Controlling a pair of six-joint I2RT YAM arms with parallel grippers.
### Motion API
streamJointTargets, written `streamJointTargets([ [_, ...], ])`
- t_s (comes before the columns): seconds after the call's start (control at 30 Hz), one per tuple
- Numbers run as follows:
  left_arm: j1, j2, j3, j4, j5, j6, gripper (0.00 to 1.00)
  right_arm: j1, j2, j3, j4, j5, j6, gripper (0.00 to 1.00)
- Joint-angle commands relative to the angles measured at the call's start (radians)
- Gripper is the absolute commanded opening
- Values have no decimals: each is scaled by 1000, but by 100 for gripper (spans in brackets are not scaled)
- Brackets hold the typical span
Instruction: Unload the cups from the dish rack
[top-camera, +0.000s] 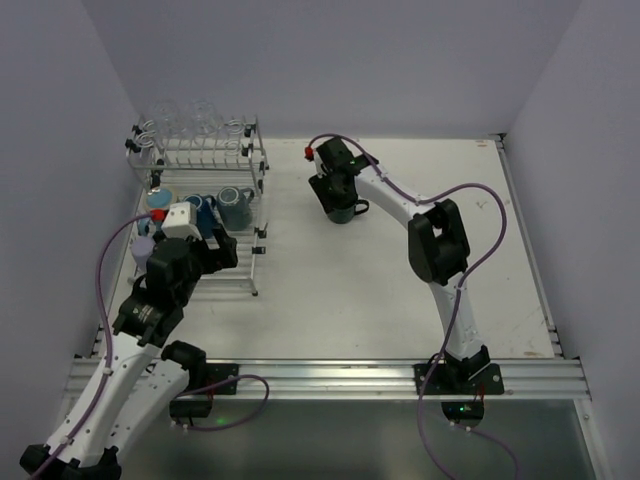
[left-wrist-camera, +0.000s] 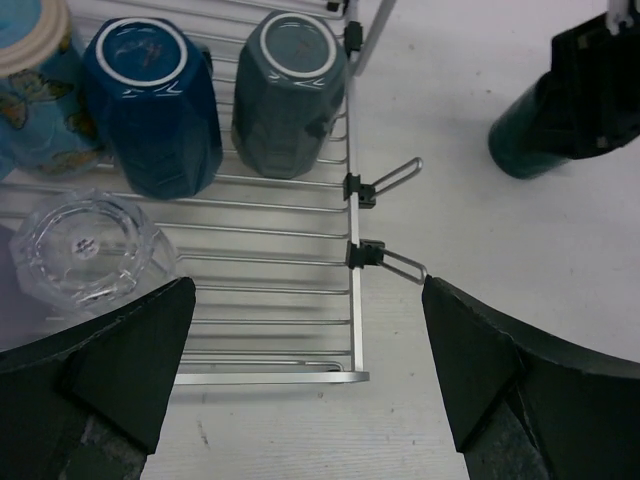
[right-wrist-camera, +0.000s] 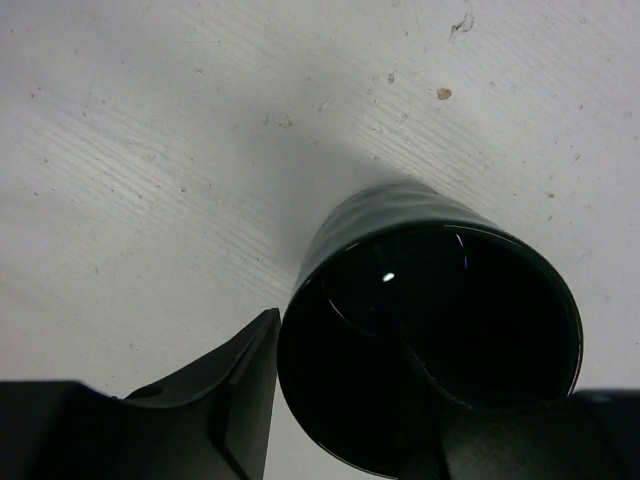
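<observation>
The dish rack (top-camera: 262, 190) stands at the far left, with clear tumblers (top-camera: 195, 120) on its upper tier. On the lower tier (left-wrist-camera: 350, 300) a blue mug (left-wrist-camera: 150, 100), a grey mug (left-wrist-camera: 290, 90), a light blue cup (left-wrist-camera: 35, 90) and a glass tumbler (left-wrist-camera: 85, 250) sit upside down. A lavender cup (top-camera: 143, 243) peeks out beside my left arm. My left gripper (left-wrist-camera: 310, 380) is open and empty above the rack's front right corner. A dark green mug (right-wrist-camera: 430, 350) stands upright on the table (top-camera: 345, 210). My right gripper (right-wrist-camera: 335, 330) is open, with one finger inside the mug and one outside its wall.
The white table is walled at the back and both sides. The dark green mug also shows in the left wrist view (left-wrist-camera: 525, 135), to the right of the rack. Purple cables loop beside both arms.
</observation>
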Motion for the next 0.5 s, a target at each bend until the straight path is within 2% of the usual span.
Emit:
streamJointTargets([
  [0.0,9,46,63,-51,-175,-95,100,-3,-41,-8,17,-18,-65,48],
  [0.13,9,87,77,-46,-215,-138,100,-5,-103,-16,31,-25,-43,54],
  [0.2,9,100,84,-39,-247,-178,100,-5,-149,-41,50,-50,-25,63],
  [0.23,10,107,90,-49,-264,-196,100,-5,-207,-59,77,-60,-17,73],
  [0.3,10,101,84,-36,-317,-229,100,-5,-270,-122,123,-118,-12,81],
  [0.33,10,100,84,-28,-341,-240,100,-5,-332,-162,134,-141,-12,91],
  [0.4,10,123,87,-31,-394,-270,100,-5,-394,-205,171,-196,27,98],
  [0.47,16,146,92,-62,-452,-302,100,-5,-488,-271,200,-221,44,99],
])
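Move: The dark green cup stands upright on the table with its middle about 4 cm to the right of the right hand and 2 cm below, level ahead. For the left hand, the clear glass cup in the rack lies some 11 cm ahead, 13 cm left and 12 cm below; the blue cup is roughly 19 cm ahead and 8 cm left, the grey-green cup 19 cm ahead and 1 cm left, the lilac cup 9 cm ahead and 21 cm left, all at about that height. The green cup, set down and already being released, is left clear by the right hand: its half-open fingers spread wide, one coming out of the cup and one from outside its wall, then it climbs about 9 cm, easing back a little. The open, empty left hand swings leftward along the rack front towards the clear glass cup, edging forward and turning some 20 degrees counter-clockwise. ##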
